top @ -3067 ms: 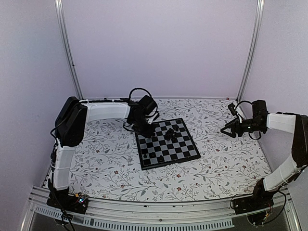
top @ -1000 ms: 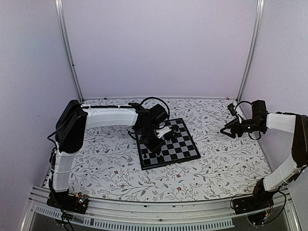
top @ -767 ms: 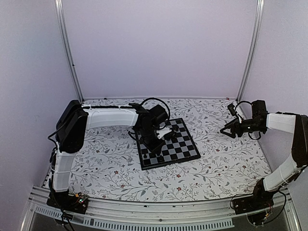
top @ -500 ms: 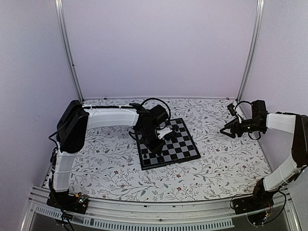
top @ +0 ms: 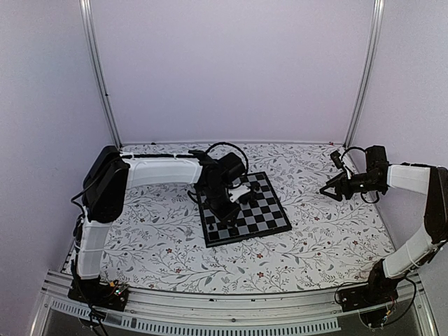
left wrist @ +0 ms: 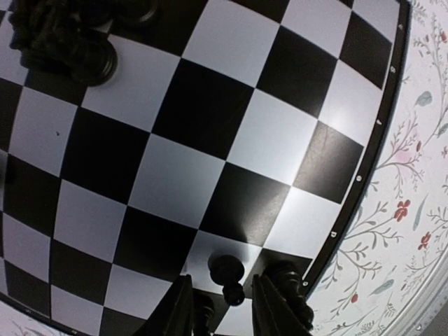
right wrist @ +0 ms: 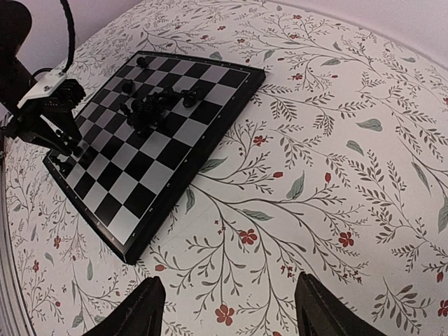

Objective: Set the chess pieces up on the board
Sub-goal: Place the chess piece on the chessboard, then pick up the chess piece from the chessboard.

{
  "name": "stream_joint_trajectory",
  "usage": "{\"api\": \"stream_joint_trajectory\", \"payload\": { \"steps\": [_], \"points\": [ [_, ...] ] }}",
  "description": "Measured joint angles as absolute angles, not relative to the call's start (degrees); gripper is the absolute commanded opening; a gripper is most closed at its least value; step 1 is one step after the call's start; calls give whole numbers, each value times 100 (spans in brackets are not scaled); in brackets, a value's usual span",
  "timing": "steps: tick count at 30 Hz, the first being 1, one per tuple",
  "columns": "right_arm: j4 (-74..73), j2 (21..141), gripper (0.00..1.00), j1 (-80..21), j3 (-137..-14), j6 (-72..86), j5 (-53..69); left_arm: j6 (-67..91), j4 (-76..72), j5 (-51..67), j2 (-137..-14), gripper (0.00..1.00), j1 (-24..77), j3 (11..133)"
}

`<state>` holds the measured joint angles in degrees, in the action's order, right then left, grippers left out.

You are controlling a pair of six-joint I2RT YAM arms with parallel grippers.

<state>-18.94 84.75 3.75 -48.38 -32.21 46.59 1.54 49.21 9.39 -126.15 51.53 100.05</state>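
Note:
The board lies mid-table, also in the right wrist view and filling the left wrist view. My left gripper is low over the board's left side. Its jaws are open and straddle one small black pawn standing on a pale square near the border, with a gap on each side. Two more chess pieces stand just beside the fingers, one at the right. A cluster of pieces stands near the board's middle. My right gripper is open and empty, off to the right.
The table wears a white cloth with a leaf and flower print. Two metal posts stand at the back corners. The left arm's wrist hangs over the board's left edge. The right gripper's fingers hover above bare cloth.
Three seconds ago the left gripper was at the board's back left corner; it has since moved forward along the left side. In the last second it has barely shifted. The right arm is still.

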Motion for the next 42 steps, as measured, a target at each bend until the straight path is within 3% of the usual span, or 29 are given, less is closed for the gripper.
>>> {"api": "stream_joint_trajectory", "payload": {
  "steps": [4,10,18,24,29,34,42],
  "points": [
    [-1894,8475,66,375,-4838,-3221,4661,110,4899,854,-12328,40,5155,10007],
    [-1955,8477,63,294,-5002,-3186,4639,-64,4613,596,-11389,40,5105,10016],
    [-2213,8495,47,-781,-5758,-3100,4351,-32,3734,-207,-10757,42,4751,9904],
    [-2591,9085,39,-1737,-6836,-3240,3951,178,1979,-947,-10125,43,4248,8582],
    [-2941,9922,36,-2322,-7590,-3400,3450,561,1138,-816,-9996,45,3673,7894],
    [-3242,10687,32,-2696,-8197,-3579,3022,854,604,-545,-9721,68,3385,7282],
    [-3636,11620,35,-3258,-9052,-3736,2663,952,-45,-183,-9024,67,3371,6777]
  ]
}}
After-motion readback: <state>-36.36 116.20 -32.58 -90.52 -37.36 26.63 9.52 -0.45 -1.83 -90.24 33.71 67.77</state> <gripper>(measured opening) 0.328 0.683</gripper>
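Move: The pawn I have just set down stands between my open left fingertips, practically at the hand point. A taller piece is about 3 cm back from it, and its neighbour pawn some 3 cm left and 1 cm nearer me. My right hand's goal, the heap of pieces, lies about 25 cm left, 5 cm ahead and 10 cm below that hand, with a lone piece roughly 6 cm beyond the heap and 2 cm to its right. My left hand comes free of the pawn straight up, then swings forward and left, opening wider and tipping its fingers up out of the vertical, to finish some 20 cm higher. Meanwhile my right hand sweeps about 23 cm left to the heap, rising over the board's side before sinking above the pieces, turning roughly 30 degrees counter-clockwise and half closing, touching nothing yet. ##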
